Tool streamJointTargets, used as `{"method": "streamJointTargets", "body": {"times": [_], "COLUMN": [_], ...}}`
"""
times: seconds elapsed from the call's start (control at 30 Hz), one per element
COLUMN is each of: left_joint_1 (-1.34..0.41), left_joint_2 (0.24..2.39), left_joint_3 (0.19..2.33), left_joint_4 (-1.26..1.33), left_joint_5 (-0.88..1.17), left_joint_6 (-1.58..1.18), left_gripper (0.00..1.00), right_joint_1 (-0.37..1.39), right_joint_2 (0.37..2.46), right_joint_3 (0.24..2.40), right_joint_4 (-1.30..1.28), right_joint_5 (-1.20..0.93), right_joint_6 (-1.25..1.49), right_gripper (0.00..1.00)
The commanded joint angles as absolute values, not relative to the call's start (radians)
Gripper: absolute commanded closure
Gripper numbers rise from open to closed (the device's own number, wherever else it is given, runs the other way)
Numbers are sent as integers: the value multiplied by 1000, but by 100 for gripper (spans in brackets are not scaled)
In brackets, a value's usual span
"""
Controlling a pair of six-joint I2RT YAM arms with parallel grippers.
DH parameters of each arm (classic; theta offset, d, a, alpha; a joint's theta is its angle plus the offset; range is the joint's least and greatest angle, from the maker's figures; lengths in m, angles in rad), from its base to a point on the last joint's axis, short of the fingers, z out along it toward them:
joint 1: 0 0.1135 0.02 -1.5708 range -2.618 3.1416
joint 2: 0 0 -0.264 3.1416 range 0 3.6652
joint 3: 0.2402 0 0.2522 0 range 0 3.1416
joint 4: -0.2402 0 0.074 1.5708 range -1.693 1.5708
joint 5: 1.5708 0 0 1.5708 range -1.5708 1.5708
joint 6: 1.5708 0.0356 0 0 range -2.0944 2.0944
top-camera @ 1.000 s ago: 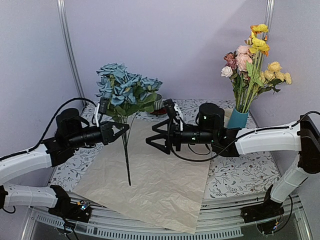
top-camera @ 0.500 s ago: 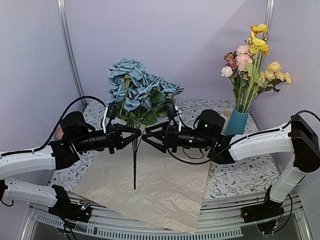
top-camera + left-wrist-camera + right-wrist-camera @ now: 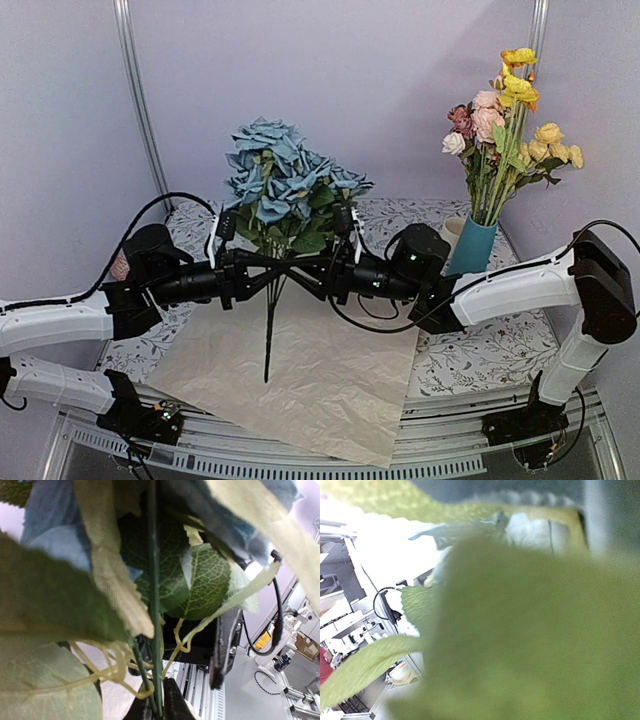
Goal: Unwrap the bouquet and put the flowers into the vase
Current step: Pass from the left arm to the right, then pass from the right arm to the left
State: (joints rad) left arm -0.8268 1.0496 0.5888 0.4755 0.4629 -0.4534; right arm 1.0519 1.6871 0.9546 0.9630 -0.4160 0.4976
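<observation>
A bunch of blue flowers point(image 3: 285, 185) with green leaves stands upright above the table, its stems point(image 3: 268, 330) hanging down over the paper. My left gripper point(image 3: 275, 271) is shut on those stems point(image 3: 154, 630), low between its fingers point(image 3: 175, 705). My right gripper point(image 3: 305, 268) faces it from the right, jaws narrowed on either side of the stems; one of its fingers point(image 3: 222, 645) stands clear of them. A green leaf point(image 3: 530, 645) fills the right wrist view and hides its jaws. The teal vase point(image 3: 473, 244) at the back right holds pink, yellow and cream flowers point(image 3: 508, 120).
The crinkled wrapping paper point(image 3: 320, 375) lies spread flat on the patterned tablecloth point(image 3: 480, 350). A cream mug point(image 3: 454, 229) stands just behind the vase. A metal pole point(image 3: 140, 110) rises at the back left. The table's metal front rail point(image 3: 300, 455) runs along the bottom.
My left gripper has carried the blue flowers right and a little higher. My right gripper has moved left up to the stems and its jaws have narrowed.
</observation>
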Motion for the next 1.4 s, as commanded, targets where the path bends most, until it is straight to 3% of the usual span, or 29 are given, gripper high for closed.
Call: {"method": "streamJointTargets", "body": {"times": [0.0,0.17,0.37,0.47,0.67,0.7,0.73,0.77,1.17,1.37], "left_joint_1": [-846,-855,-856,-856,-857,-858,-858,-859,-880,-904], "left_joint_2": [1061,1076,1083,1077,1054,1048,1040,1037,934,996], "left_joint_3": [594,601,601,595,570,560,548,534,393,375], "left_joint_4": [509,502,482,477,469,471,474,479,568,639], "left_joint_5": [476,482,476,477,473,468,465,461,424,436], "left_joint_6": [-424,-411,-411,-412,-424,-428,-434,-443,-475,-486], "left_gripper": [90,89,81,73,36,25,8,3,2,2], "right_joint_1": [1055,1055,1055,1055,1055,1055,1055,1055,1055,1055], "right_joint_2": [1704,1703,1680,1667,1629,1621,1613,1606,1550,1531], "right_joint_3": [987,994,963,948,912,902,891,878,804,792], "right_joint_4": [981,982,1028,1033,1043,1052,1064,1080,1174,1189], "right_joint_5": [-376,-376,-360,-347,-288,-275,-263,-247,-149,-131], "right_joint_6": [486,483,482,480,460,459,458,457,448,429], "right_gripper": [56,65,95,97,98,98,98,98,98,98]}}
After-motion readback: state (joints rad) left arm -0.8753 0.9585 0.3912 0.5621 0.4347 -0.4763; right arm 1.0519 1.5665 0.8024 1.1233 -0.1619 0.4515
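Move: The left hand still pinches the blue flowers' stems between its shut fingers; the blossoms stand about 16 cm above it and 3 cm farther out. For the right hand, coming in half open from the other side, the stems are about 1 cm ahead, level with it. From the right hand, the vase is some 40 cm to the right, 16 cm ahead and 18 cm below, and the wrapping paper's middle lies about 30 cm straight below. The right hand eases about 1 cm forward and closes its half-open fingers on the stems just under the leaves, while the left keeps its pinch, sinking about 1 cm, then opens wide to let go and draws down and back some 5 cm from the bundle. Once the left is opening, the right carries the stems about 5 cm to the right towards the vase, rising towards the end and a little forward, while the wrist turns about 15 degrees clockwise. ##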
